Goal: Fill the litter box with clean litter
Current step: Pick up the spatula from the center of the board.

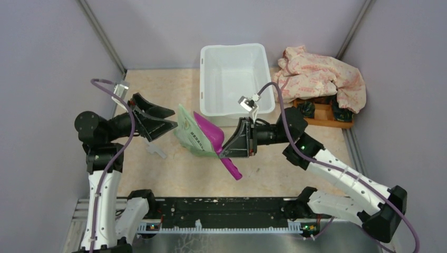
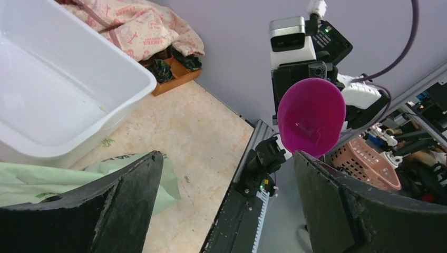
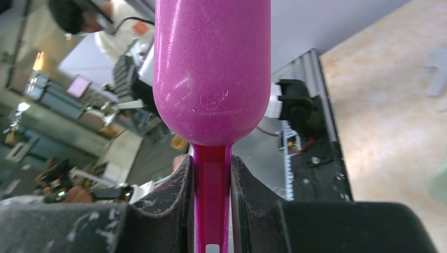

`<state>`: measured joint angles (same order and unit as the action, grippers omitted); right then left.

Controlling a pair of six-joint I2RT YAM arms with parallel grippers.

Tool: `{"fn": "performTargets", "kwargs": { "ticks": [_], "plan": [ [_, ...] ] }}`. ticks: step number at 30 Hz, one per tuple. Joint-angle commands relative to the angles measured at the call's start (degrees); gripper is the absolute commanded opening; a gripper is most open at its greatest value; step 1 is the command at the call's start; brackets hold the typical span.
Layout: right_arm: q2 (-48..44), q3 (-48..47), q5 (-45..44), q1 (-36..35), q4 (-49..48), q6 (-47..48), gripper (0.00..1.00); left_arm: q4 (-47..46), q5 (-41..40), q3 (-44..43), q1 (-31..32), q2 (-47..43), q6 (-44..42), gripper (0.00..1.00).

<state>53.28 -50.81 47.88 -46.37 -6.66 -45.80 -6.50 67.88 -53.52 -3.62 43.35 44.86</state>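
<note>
The litter box (image 1: 234, 79) is a large white tub at the back of the table, and its inside (image 2: 52, 95) looks bare. The clean litter is out of view. A green-and-white bag (image 1: 191, 136) lies in front of the tub, its edge (image 2: 31, 179) showing beside my left finger. My right gripper (image 1: 229, 152) is shut on the handle of a magenta scoop (image 3: 211, 68), fingers pressed on both sides (image 3: 212, 168). The scoop's bowl (image 1: 208, 132) sits over the bag and shows empty (image 2: 311, 116). My left gripper (image 1: 166, 118) stands open just left of the bag, nothing between its fingers (image 2: 226, 158).
A patterned cloth (image 1: 321, 76) drapes over a small wooden tray (image 1: 321, 113) at the back right. A small white piece (image 1: 156, 151) lies on the table near my left arm. The black rail (image 1: 221, 211) runs along the near edge; walls close in on three sides.
</note>
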Motion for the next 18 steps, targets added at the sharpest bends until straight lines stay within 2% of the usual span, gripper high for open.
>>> {"fn": "performTargets", "kwargs": {
  "ticks": [1, 8, 13, 18],
  "plan": [
    [4.35, -4.53, 9.92, -0.61, -21.69, -11.94, 0.0, -8.68, 1.44, 1.45, 0.28, -2.04, 2.66, 0.99],
    [10.36, -6.11, 11.03, -3.08, -38.3, -23.3, 0.0, -11.61, 1.32, 2.03, 0.28, -1.86, 2.02, 0.99],
    [13.7, -9.76, 11.39, -6.1, -40.4, -24.43, 0.0, -16.44, 0.8, 3.02, 0.28, -1.26, 2.61, 0.99],
    [16.45, -10.99, 12.33, -7.3, -47.58, -30.01, 0.0, -20.26, 0.64, 3.77, 0.28, -0.89, 2.65, 0.99]
  ]
}}
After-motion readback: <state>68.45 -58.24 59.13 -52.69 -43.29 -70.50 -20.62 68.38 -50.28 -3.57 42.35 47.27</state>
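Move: The right hand already holds the spatula just below its bowl, high over the board. The left gripper's open fingers stand about 10 cm ahead, 13 cm to the left and 4 cm above it. The green litter bag lies some 20 cm ahead, 8 cm left and 30 cm below, and the white litter box 42 cm ahead, 7 cm right, equally low. From the left hand the spatula is roughly 12 cm right, 8 cm back and slightly lower. Upward and back goes the right hand, about 7.5 cm up and 4.5 cm back, drifting some 3 cm left, with its fingers still shut on the spatula. Meanwhile the wrist turns some 20 degrees counter-clockwise and raises its fingertips a little, swinging the bowl round towards the left gripper, whose fingers stay wide open. ##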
